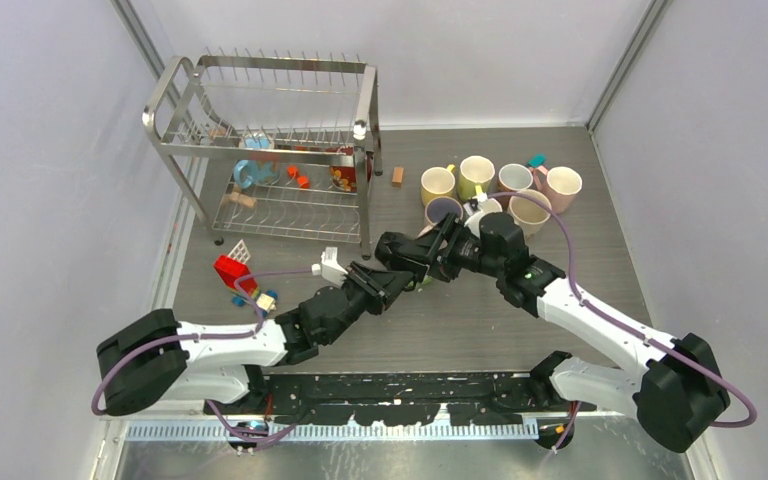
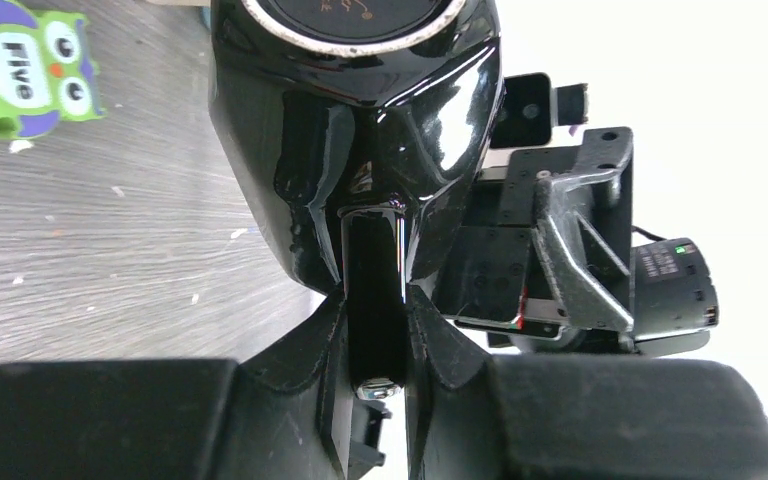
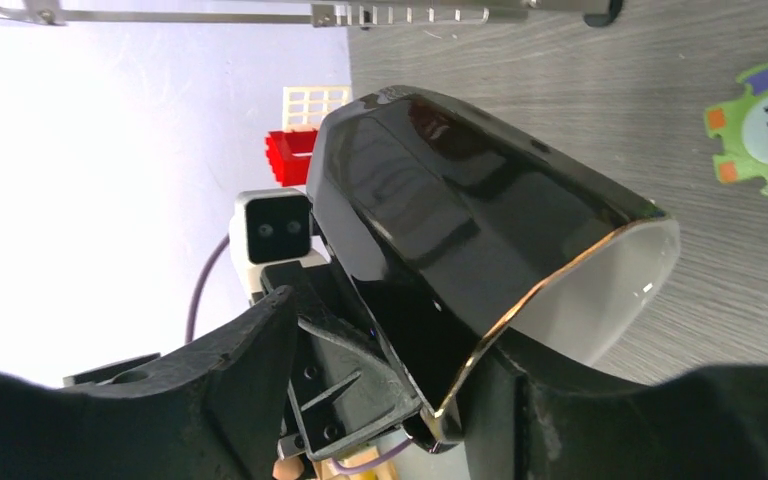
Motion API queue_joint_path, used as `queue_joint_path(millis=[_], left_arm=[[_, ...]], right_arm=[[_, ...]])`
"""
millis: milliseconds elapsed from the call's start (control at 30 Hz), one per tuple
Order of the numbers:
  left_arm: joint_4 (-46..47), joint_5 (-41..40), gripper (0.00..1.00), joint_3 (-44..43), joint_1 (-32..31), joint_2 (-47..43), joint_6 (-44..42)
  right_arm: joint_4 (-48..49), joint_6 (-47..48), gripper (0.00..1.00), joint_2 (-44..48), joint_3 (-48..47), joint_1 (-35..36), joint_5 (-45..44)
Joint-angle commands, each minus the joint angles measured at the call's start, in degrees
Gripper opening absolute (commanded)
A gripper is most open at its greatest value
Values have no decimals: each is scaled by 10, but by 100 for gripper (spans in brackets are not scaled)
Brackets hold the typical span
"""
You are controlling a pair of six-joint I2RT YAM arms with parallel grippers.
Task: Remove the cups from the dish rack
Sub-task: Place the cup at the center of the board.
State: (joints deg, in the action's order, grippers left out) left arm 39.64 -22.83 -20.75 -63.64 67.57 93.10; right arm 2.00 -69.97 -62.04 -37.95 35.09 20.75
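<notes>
A glossy black cup [image 2: 350, 120] with a gold rim and white inside [image 3: 440, 230] hangs above the table between both arms. My left gripper [image 2: 375, 340] is shut on its handle [image 2: 375, 280]. My right gripper [image 3: 400, 340] straddles the cup's rim and is open, with its left finger standing off the wall. The two grippers meet mid-table [image 1: 410, 262]. The dish rack [image 1: 270, 150] stands at the back left with a light blue cup [image 1: 252, 172] on its lower tier. Several pastel cups [image 1: 476, 175] are grouped at the back right of the table.
A green owl piece marked "Five" [image 3: 765, 125] lies on the table under the black cup. A red block [image 1: 230, 270] and small toys sit near the rack's front left foot. A wooden block [image 1: 397, 176] lies beside the rack. Small toy pieces sit in the rack.
</notes>
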Motion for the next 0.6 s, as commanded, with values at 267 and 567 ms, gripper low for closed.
queue_joint_path(millis=[267, 567], left_arm=[[150, -28, 0, 15, -5, -10, 83], [210, 8, 1, 36, 1, 27, 129]], right_arm=[[116, -28, 42, 5, 10, 1, -17], [85, -3, 12, 17, -5, 2, -46]])
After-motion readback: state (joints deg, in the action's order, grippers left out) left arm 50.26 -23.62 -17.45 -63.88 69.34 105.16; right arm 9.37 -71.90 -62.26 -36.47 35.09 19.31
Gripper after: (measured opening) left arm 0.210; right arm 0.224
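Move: The black cup hangs from the left fingers by its handle, its middle about 5 cm ahead of the left hand and 1 cm to its left, level. From the right hand that cup lies roughly 3 cm ahead, 5 cm left and 1 cm lower, its rim already between the open fingers. The owl tile lies on the table about 5 cm ahead of the right hand, 1 cm left and 18 cm below; the purple-lined mug stands some 18 cm ahead, 5 cm right and 15 cm below. The right fingers close on the black cup's rim from well over half open to about a fifth, one inside the mouth and one outside, pinching the wall by the end, while that hand eases up some 1.5 cm and forward 1 cm. The left hand keeps its pinch on the handle, lifts about 2 cm and rolls some 15 degrees, its left side sinking. ##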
